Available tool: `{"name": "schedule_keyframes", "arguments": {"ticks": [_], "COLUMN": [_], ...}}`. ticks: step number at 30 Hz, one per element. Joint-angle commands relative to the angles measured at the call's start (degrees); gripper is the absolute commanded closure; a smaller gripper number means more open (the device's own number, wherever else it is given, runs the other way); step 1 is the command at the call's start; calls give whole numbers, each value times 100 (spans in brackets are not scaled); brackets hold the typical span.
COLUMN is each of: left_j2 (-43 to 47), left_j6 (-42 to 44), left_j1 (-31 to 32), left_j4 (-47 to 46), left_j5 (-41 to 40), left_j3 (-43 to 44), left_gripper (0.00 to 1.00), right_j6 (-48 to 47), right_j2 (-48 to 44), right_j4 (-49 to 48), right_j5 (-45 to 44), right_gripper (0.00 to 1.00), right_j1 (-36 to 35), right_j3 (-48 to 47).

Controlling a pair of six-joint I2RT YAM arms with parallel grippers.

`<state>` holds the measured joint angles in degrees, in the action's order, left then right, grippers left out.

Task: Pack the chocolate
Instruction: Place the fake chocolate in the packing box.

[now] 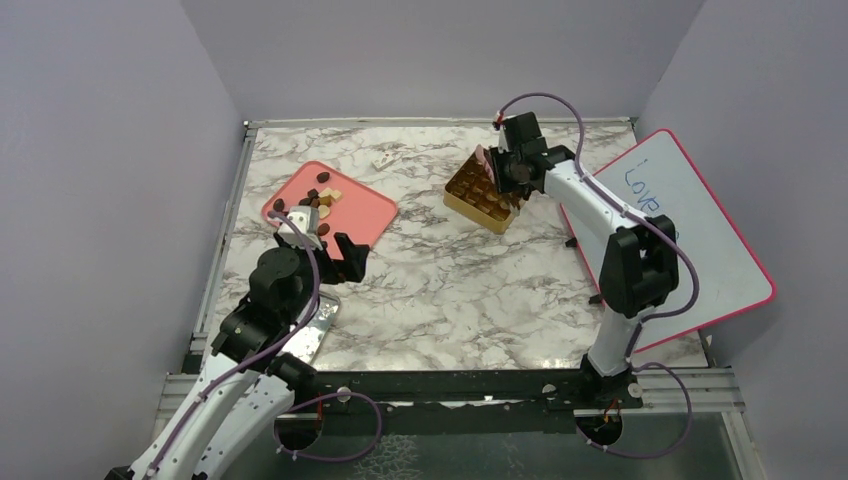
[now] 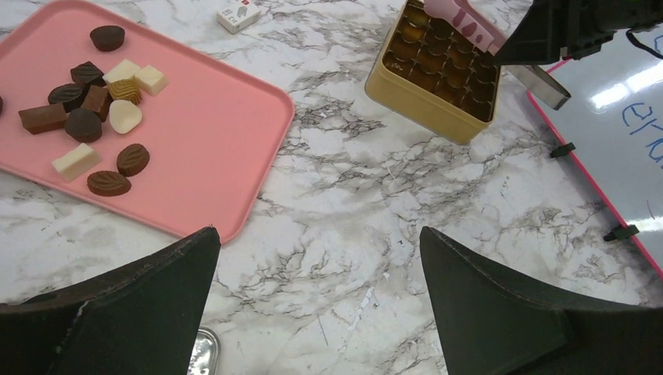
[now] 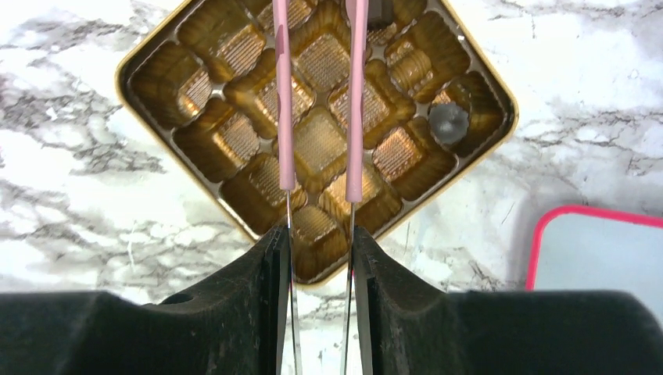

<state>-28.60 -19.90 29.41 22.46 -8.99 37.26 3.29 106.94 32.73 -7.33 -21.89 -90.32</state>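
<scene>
The chocolate (image 2: 86, 117) lies as several small brown and cream pieces on the pink tray (image 2: 211, 117), seen at the left in the top view (image 1: 315, 205). My left gripper (image 2: 319, 234) is open above bare marble by the tray's near corner, holding nothing. My right gripper (image 3: 320, 234) is shut on the pink tweezers (image 3: 283, 94), whose two arms stand apart over the gold box (image 3: 219, 51). The tweezer tips are in view. One round greyish piece (image 3: 449, 123) sits in a compartment at the box's right, and a dark piece (image 3: 379, 9) shows at the frame's top.
A pink-rimmed whiteboard (image 1: 690, 230) lies at the right, close to the gold box (image 1: 480, 195). A shiny metal lid (image 1: 315, 330) rests near the left arm. A small white packet (image 2: 238, 16) lies beyond the tray. Grey walls close in three sides.
</scene>
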Motion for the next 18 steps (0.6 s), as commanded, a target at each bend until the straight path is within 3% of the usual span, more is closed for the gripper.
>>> {"name": "schedule_keyframes", "arguments": {"ticks": [1,8,18], "left_j2": [-121,-622,-1706], "left_j6": [-180,-593,-915], "left_j1": [-14,-14,-14], "left_j4": [-10,142,-131], "left_j5": [-73,73,1447], "left_j3": [12,175,449], "left_gripper": [1,1,1], "right_j6": [79,163,281], "right_j2": [-590,-1574,-2833], "right_j4": [-41,-499,-1296], "right_j5": [452,1278,1641], "right_gripper": [63,63,63], "right_j1": [33,-55,-831], "right_j3": [329,1222,2513]}}
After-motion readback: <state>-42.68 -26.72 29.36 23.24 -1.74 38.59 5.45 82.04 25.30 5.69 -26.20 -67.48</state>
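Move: The packing box lies almost under the right hand, about 10 cm below, 2 cm ahead and 1 cm left, its long tongs still held over it. From that hand the pink tray's middle is some 37 cm left and 5 cm back, the small white block about 24 cm left and 7 cm ahead, both around 12 cm lower. From the left hand the box lies roughly 14 cm ahead, 33 cm right and 18 cm below. The pink-tipped tongs, still in the right hand's grip with their tips apart, are drawn away from the packing box: about 10 cm back, with some 4 cm of rise and a late drift left, the hand's left side rolling up as it turns counter-clockwise. The empty left hand sinks about 5 cm, swings right and tips its open fingers downward. ##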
